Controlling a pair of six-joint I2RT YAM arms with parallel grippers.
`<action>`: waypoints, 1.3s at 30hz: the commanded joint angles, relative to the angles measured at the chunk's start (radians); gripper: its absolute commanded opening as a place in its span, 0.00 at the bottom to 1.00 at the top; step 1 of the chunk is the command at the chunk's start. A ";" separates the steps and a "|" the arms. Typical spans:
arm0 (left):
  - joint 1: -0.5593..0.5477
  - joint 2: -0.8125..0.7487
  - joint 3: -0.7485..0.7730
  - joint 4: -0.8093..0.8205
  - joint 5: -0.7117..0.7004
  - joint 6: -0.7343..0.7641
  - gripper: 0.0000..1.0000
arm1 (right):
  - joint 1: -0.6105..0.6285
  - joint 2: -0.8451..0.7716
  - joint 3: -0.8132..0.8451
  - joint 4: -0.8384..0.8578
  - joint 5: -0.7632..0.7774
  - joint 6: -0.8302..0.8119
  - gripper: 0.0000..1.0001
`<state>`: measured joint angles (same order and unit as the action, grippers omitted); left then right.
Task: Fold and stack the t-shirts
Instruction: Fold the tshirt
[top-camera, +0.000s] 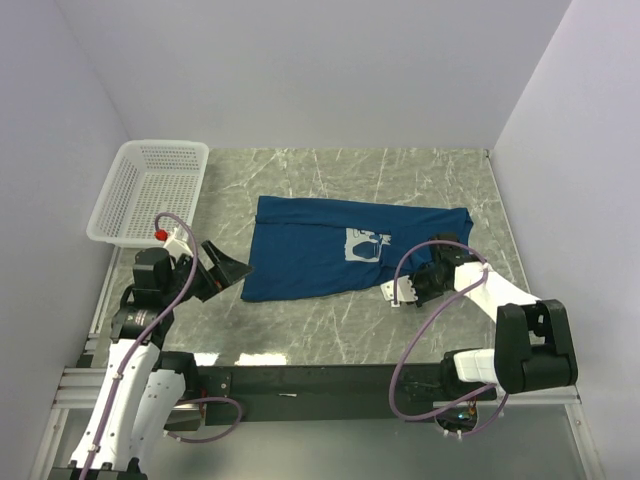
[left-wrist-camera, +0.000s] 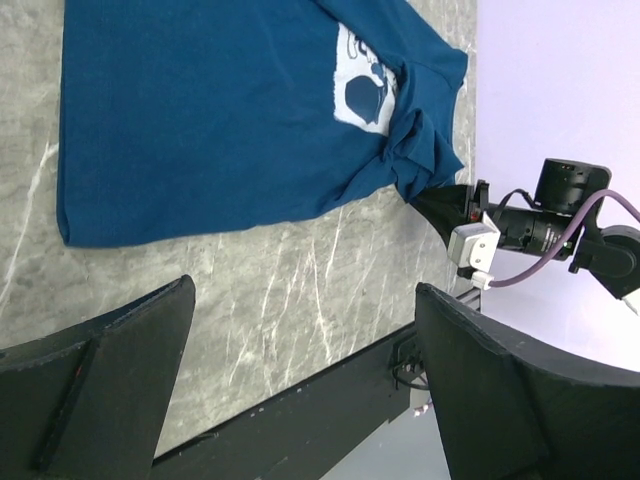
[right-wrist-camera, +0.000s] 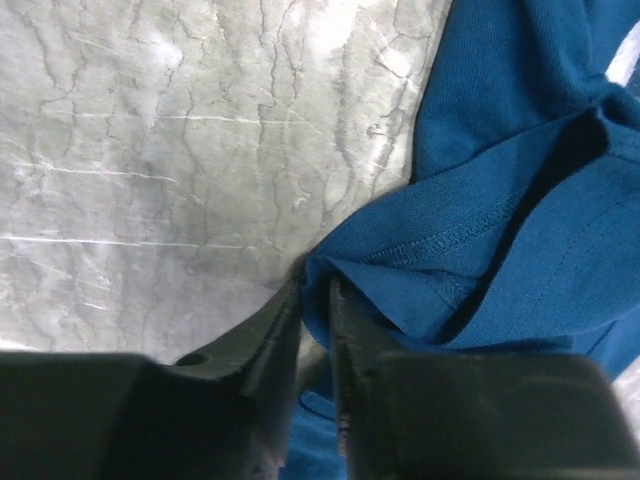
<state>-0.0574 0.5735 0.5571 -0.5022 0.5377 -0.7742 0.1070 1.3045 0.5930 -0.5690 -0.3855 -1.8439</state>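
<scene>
A dark blue t-shirt (top-camera: 310, 250) lies spread across the marble table (top-camera: 330, 320), its pale print (top-camera: 367, 243) toward the right. Its right part is bunched into folds. My right gripper (top-camera: 425, 283) sits at that bunched near-right edge. In the right wrist view the jaws of the right gripper (right-wrist-camera: 318, 290) are nearly together, pinching a fold of the t-shirt (right-wrist-camera: 520, 200) by a stitched hem. My left gripper (top-camera: 225, 268) hovers just left of the shirt's near-left corner. The left gripper (left-wrist-camera: 305, 300) is wide open and holds nothing, with the t-shirt (left-wrist-camera: 200, 120) ahead of it.
A white mesh basket (top-camera: 150, 190) stands at the far left corner of the table. White walls close in the back and both sides. The black mounting rail (top-camera: 330, 385) runs along the near edge.
</scene>
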 joint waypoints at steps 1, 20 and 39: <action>0.004 0.006 -0.025 0.065 0.022 -0.022 0.95 | -0.016 0.012 0.014 -0.028 -0.006 -0.006 0.22; -0.209 0.446 0.016 -0.002 -0.435 -0.212 0.76 | -0.147 -0.186 0.048 -0.195 -0.237 0.041 0.00; -0.222 0.666 -0.003 0.198 -0.513 -0.188 0.01 | -0.345 -0.398 0.128 -0.534 -0.380 -0.054 0.00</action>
<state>-0.2760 1.2800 0.5514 -0.3351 0.0322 -0.9840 -0.1867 0.9512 0.6483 -0.9817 -0.6830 -1.8606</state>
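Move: The shirt's near-left corner lies about 4 cm ahead of the open left hand, a centimetre to its left and some 17 cm below; its far-left corner is about 23 cm ahead and 2 cm to the right, and the basket about 25 cm ahead and 20 cm to the left. The right fingers already straddle the near edge by the sleeve, straight below by about a centimetre; from there the printed patch is some 10 cm ahead and 12 cm to the left. The right fingers finish closing on the sleeve-side near edge, then keep that pinch and lift it about 7 cm while drawing back some 5 cm towards the base, the hand rolling slightly. Meanwhile the left hand drops some 16 cm to the shirt's near-left corner, easing forward about 4 cm late in the descent and tipping its fingers steeply down, then shuts them to pinch the corner at the table. ##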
